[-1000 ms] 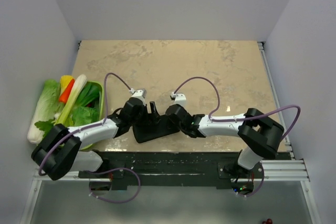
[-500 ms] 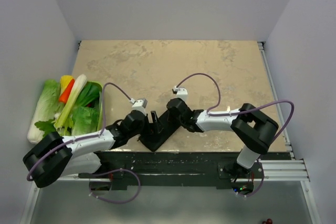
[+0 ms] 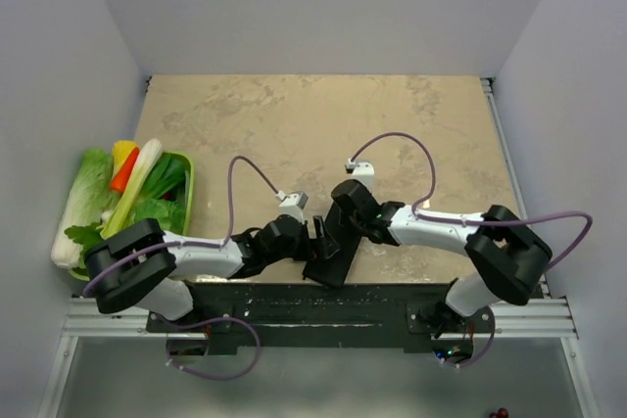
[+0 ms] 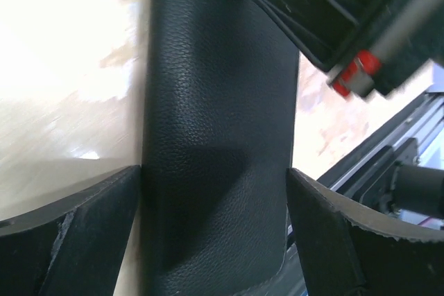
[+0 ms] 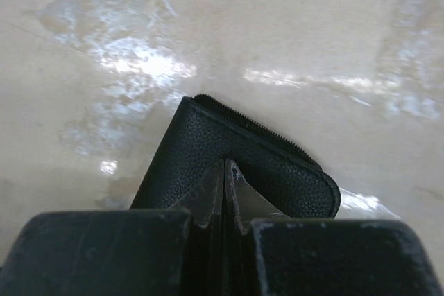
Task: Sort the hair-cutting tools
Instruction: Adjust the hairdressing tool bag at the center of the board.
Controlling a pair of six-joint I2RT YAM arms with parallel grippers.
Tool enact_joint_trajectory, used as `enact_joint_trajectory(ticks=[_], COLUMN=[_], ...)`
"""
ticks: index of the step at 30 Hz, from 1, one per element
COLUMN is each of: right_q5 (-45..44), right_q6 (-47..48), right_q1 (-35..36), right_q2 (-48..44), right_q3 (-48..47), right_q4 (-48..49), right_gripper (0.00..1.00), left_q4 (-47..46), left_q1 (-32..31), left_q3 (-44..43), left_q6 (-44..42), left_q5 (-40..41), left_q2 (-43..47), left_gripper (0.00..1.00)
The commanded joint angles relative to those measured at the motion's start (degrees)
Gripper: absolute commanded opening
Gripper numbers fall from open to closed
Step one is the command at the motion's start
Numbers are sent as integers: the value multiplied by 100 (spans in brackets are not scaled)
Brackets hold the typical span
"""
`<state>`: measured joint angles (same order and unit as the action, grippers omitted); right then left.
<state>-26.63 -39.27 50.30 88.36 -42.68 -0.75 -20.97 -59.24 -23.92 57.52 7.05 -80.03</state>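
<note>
None of the hair-cutting tools show in any view. A black folding case (image 3: 331, 259) lies at the table's near edge, one end over the rail. My left gripper (image 3: 315, 235) spans the case (image 4: 215, 123) across its width. Its jaws stand wide, and the fingers (image 4: 83, 230) press against both long edges. My right gripper (image 3: 338, 227) is shut, its tips pinching the case (image 5: 201, 147) near the zipped corner. It holds the case. The right gripper (image 4: 347, 25) also shows at the top right of the left wrist view.
A green basket (image 3: 184, 165) of vegetables stands at the table's left edge, with a cabbage (image 3: 83, 198) in it. The black rail (image 3: 294, 305) runs along the near edge under the case's end. The beige tabletop (image 3: 323, 124) stretches away behind both arms.
The case has swung round and slid right toward the near edge, from lying across to pointing at the rail. Both grippers moved right with it; the left arm now reaches further across.
</note>
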Motion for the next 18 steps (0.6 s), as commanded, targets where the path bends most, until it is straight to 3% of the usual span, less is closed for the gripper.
enact_joint_trajectory(ticks=[1, 8, 18], right_q5=[-571, -325, -307], right_q6=[218, 183, -415], right_q1=[-29, 76, 208], right_q2=[-939, -2198, -2999], right_q3=[101, 251, 707], right_q4=[-1329, -2130, -2860], right_gripper=[0, 0, 0], left_q4=[76, -205, -373], left_q1=[-158, -281, -404], left_q3=[-173, -666, -1009], left_q6=[93, 41, 40], left_q5=[-81, -204, -380], left_q2=[-915, -1814, -2359], left_gripper=[89, 89, 88])
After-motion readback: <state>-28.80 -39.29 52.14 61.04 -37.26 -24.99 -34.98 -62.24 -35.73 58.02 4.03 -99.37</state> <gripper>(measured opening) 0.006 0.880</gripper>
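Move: The closed black tool bag lies lengthwise, far end tilted a little right, its middle about 2 cm ahead of the left hand, 3 cm to its right and 2 cm below. The board's near edge runs some 10 cm straight back from that hand and 3 cm lower. From the right hand, whose shut tips are at the bag's far end, the bag's middle is about 9 cm back, 3 cm left and 3 cm below. The bag is pushed along the board by the left hand, which keeps its fingers wide open with one against the bag's left long side and travels about 8 cm right, turning only slightly clockwise. The right hand, still shut, comes off the bag's far part, rises nearly 7 cm and sinks back a little while drawing right and back, some 6 or 7 cm each way, above the bag. ##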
